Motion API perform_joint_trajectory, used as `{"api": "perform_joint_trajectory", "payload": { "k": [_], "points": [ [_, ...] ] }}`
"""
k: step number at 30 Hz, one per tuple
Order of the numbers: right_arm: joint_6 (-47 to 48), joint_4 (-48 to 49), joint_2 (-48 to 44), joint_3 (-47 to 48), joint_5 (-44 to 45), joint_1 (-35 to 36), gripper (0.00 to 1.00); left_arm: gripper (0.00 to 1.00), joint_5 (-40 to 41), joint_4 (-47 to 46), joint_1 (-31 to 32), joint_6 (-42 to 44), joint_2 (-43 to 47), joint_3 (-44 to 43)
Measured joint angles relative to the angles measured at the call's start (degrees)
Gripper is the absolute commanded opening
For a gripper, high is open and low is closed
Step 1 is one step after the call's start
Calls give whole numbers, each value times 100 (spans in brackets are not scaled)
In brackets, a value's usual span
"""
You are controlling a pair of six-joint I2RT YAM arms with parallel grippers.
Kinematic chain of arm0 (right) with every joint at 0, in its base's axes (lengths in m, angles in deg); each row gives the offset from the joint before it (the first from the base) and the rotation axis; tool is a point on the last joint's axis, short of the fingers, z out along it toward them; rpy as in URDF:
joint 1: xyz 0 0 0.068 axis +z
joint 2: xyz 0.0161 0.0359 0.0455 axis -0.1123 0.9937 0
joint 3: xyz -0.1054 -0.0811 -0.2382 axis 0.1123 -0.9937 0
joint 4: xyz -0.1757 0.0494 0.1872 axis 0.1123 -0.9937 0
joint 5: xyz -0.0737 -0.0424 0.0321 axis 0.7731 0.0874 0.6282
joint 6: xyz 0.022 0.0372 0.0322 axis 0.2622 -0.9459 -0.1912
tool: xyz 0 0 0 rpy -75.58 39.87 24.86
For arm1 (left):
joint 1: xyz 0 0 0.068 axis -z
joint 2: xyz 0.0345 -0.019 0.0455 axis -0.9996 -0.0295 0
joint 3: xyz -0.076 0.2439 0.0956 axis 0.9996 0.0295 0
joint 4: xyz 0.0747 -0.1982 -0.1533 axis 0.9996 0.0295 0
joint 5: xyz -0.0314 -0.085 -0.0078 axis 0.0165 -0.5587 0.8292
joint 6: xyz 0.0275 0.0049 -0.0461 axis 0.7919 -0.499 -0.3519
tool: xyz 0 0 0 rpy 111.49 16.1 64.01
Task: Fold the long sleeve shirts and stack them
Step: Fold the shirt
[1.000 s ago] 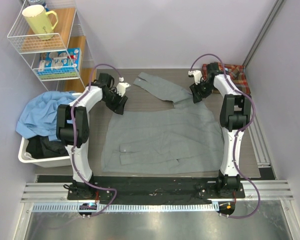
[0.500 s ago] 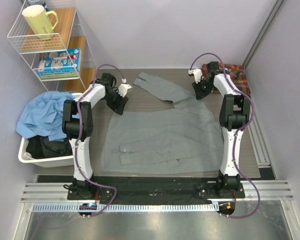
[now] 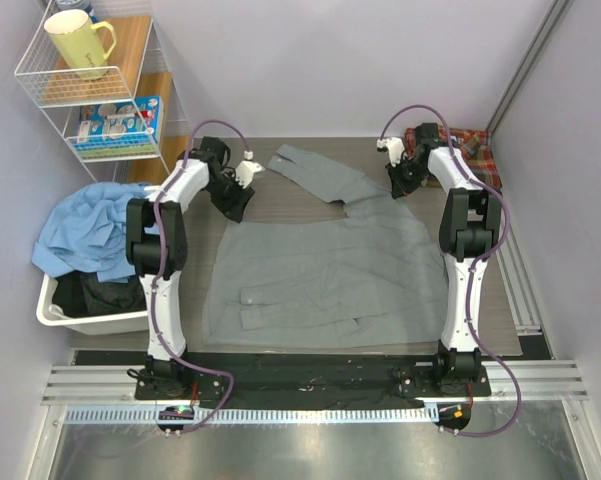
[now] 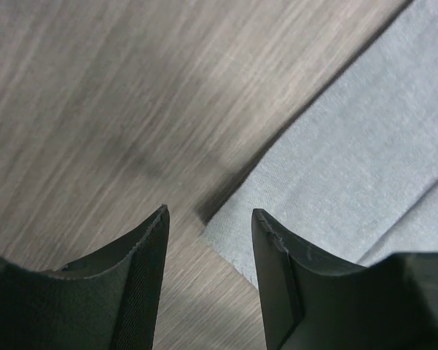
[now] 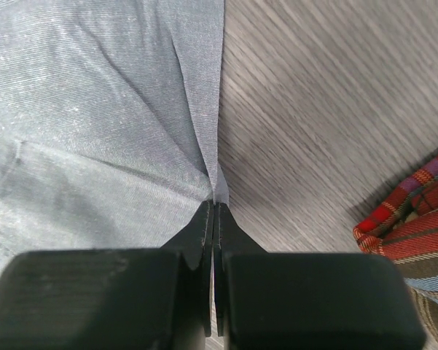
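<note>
The grey long sleeve shirt lies spread flat in the middle of the table, one sleeve reaching toward the back. The plaid shirt lies folded at the back right corner, and its edge shows in the right wrist view. My left gripper hovers open at the grey shirt's back left corner. That corner lies between its fingertips, not pinched. My right gripper is shut on a raised fold of the grey shirt's back right edge.
A white bin with blue cloth heaped in it stands left of the table. Behind it is a wire shelf with a yellow mug. Metal rails run along the right side.
My right gripper has closed on the grey shirt's edge. My left gripper has drifted a little toward the back left and stayed open.
</note>
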Motion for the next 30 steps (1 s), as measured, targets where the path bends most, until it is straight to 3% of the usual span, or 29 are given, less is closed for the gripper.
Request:
{"api": "perform_joint_trajectory", "payload": {
  "k": [11, 17, 22, 25, 30],
  "points": [
    [-138, -223, 0, 282, -452, -131, 1, 42, -42, 369, -9, 328, -118, 28],
    [-155, -345, 0, 452, -564, -203, 1, 30, -42, 466, -15, 476, -313, -42],
    [-188, -422, 0, 553, -573, -212, 1, 15, -48, 531, -35, 579, -332, -120],
    [-251, -472, 2, 708, -577, -212, 1, 1, -57, 584, -48, 575, -341, -199],
    [-409, -490, 4, 1067, -654, -214, 1, 0, -164, 682, -79, 573, -339, -317]
  ]
}}
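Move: Just behind the left hand's half-open fingers, about 2 cm back, 1 cm to the left and 3 cm below, lies the grey shirt's far left corner; the shirt's loose sleeve lies roughly 24 cm to that hand's right and 12 cm farther out. The right hand already holds the shirt's far right shoulder, right between its pads. From the right hand, the sleeve lies some 20 cm left and 4 cm ahead, the folded plaid shirt 16 cm right and 10 cm ahead. Lifting the pinched shoulder about 6 cm off the table, the right hand keeps its grip and near the end also drifts some 2 cm forward. Meanwhile the left hand draws back 2 cm and sinks about 2.5 cm to the far left corner, shuts its fingers fully on the cloth edge there, and comes up about 1 cm. ##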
